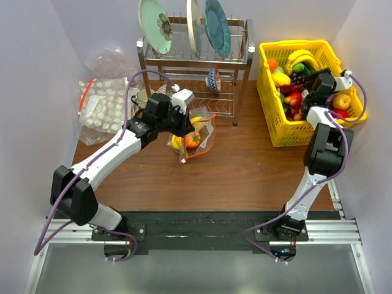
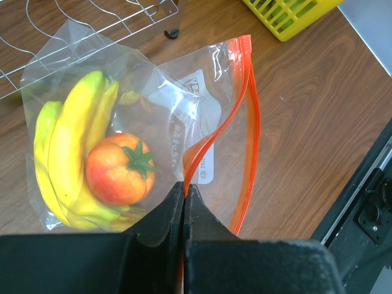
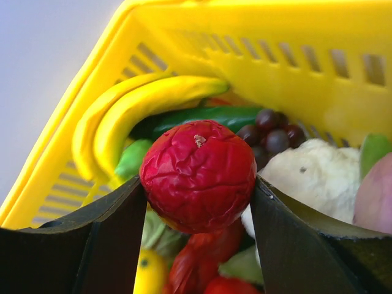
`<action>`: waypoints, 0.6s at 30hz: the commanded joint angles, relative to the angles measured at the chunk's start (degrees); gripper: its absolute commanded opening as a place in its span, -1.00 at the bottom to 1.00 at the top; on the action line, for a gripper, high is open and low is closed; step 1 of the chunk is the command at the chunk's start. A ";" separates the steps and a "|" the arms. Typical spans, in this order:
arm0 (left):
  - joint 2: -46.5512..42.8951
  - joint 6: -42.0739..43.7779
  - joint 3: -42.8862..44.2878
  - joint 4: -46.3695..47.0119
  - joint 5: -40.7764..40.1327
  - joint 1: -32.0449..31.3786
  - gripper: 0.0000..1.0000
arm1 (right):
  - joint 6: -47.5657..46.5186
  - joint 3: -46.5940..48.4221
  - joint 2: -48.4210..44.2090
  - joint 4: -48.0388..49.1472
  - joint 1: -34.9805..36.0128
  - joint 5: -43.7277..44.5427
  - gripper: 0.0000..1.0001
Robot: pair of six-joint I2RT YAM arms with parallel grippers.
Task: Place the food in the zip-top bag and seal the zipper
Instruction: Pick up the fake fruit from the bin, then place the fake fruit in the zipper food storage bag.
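The zip-top bag (image 1: pixel 201 136) lies on the wooden table in front of the rack, with its mouth open. Inside it are a yellow banana bunch (image 2: pixel 73 141) and a red-orange fruit with a green stalk (image 2: pixel 116 168). My left gripper (image 2: pixel 184 185) is shut on the near side of the red zipper (image 2: pixel 252 122), and the strip's other side bows away from it. My right gripper (image 3: pixel 197 182) is down in the yellow basket (image 3: pixel 275 37), shut on a wrinkled red fruit (image 3: pixel 197 165), with a finger pressing each side. Around it lie bananas (image 3: pixel 153 101), dark grapes and other food.
A wire dish rack (image 1: pixel 196 61) holding plates stands at the back, just behind the bag. At the back left lies a larger clear bag of pale lumps (image 1: pixel 107 107). The basket (image 1: pixel 291 46) fills the back right corner, with walls close on both sides.
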 commanded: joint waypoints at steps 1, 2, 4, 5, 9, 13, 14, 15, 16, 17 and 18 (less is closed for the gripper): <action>-1.63 -1.15 -0.69 2.42 0.92 0.35 -1.00 | -5.60 -4.77 -8.27 5.89 2.27 -2.40 0.16; -1.72 -1.15 -0.69 2.51 0.92 0.35 -1.00 | -6.47 -5.75 -9.23 5.89 2.71 -2.67 0.15; -1.81 -1.24 -0.69 2.51 1.01 0.35 -1.00 | -7.01 -8.38 -12.57 5.98 3.15 -3.81 0.15; -1.81 -1.24 -0.78 2.51 0.92 0.35 -1.00 | -8.66 -9.09 -13.89 5.90 3.85 -5.12 0.16; -2.16 -1.15 -0.87 2.42 0.83 0.35 -1.00 | -12.10 -14.53 -20.13 5.98 5.88 -7.94 0.13; -2.34 -1.32 -1.13 2.69 1.01 0.35 -1.00 | -17.36 -20.33 -28.38 5.72 7.90 -11.36 0.12; -2.42 -1.32 -1.22 2.69 1.01 0.35 -1.00 | -18.16 -20.96 -29.88 5.37 8.42 -12.68 0.10; -2.42 -1.32 -1.22 2.69 0.92 0.35 -1.00 | -18.69 -21.57 -31.20 3.89 8.69 -15.47 0.08; -2.51 -1.32 -1.22 2.69 0.92 0.35 -1.00 | -19.83 -22.71 -34.00 3.26 8.95 -16.20 0.07; -2.51 -1.32 -1.31 2.60 0.84 0.35 -1.00 | -20.36 -23.33 -35.33 2.82 9.65 -17.95 0.04; -2.42 -1.32 -1.31 2.60 0.84 0.35 -1.00 | -20.80 -23.86 -36.74 1.43 10.01 -20.05 0.04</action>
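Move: The right hand, already gripping the red fruit above the bin, has the zip-top bag's mouth roughly 47 cm to its left, 29 cm back and 6 cm lower. The bin's bananas lie about 9 cm left of this hand and 3 cm ahead, the yellow mango some 16 cm left and 5 cm back, both around 8 cm below. From the left hand, which pinches the bag, its mouth is about 7 cm right, 3 cm back, 6 cm down. Right hand, still gripping the red fruit, sweeps some 14 cm left, rising and backing towards the bag. ##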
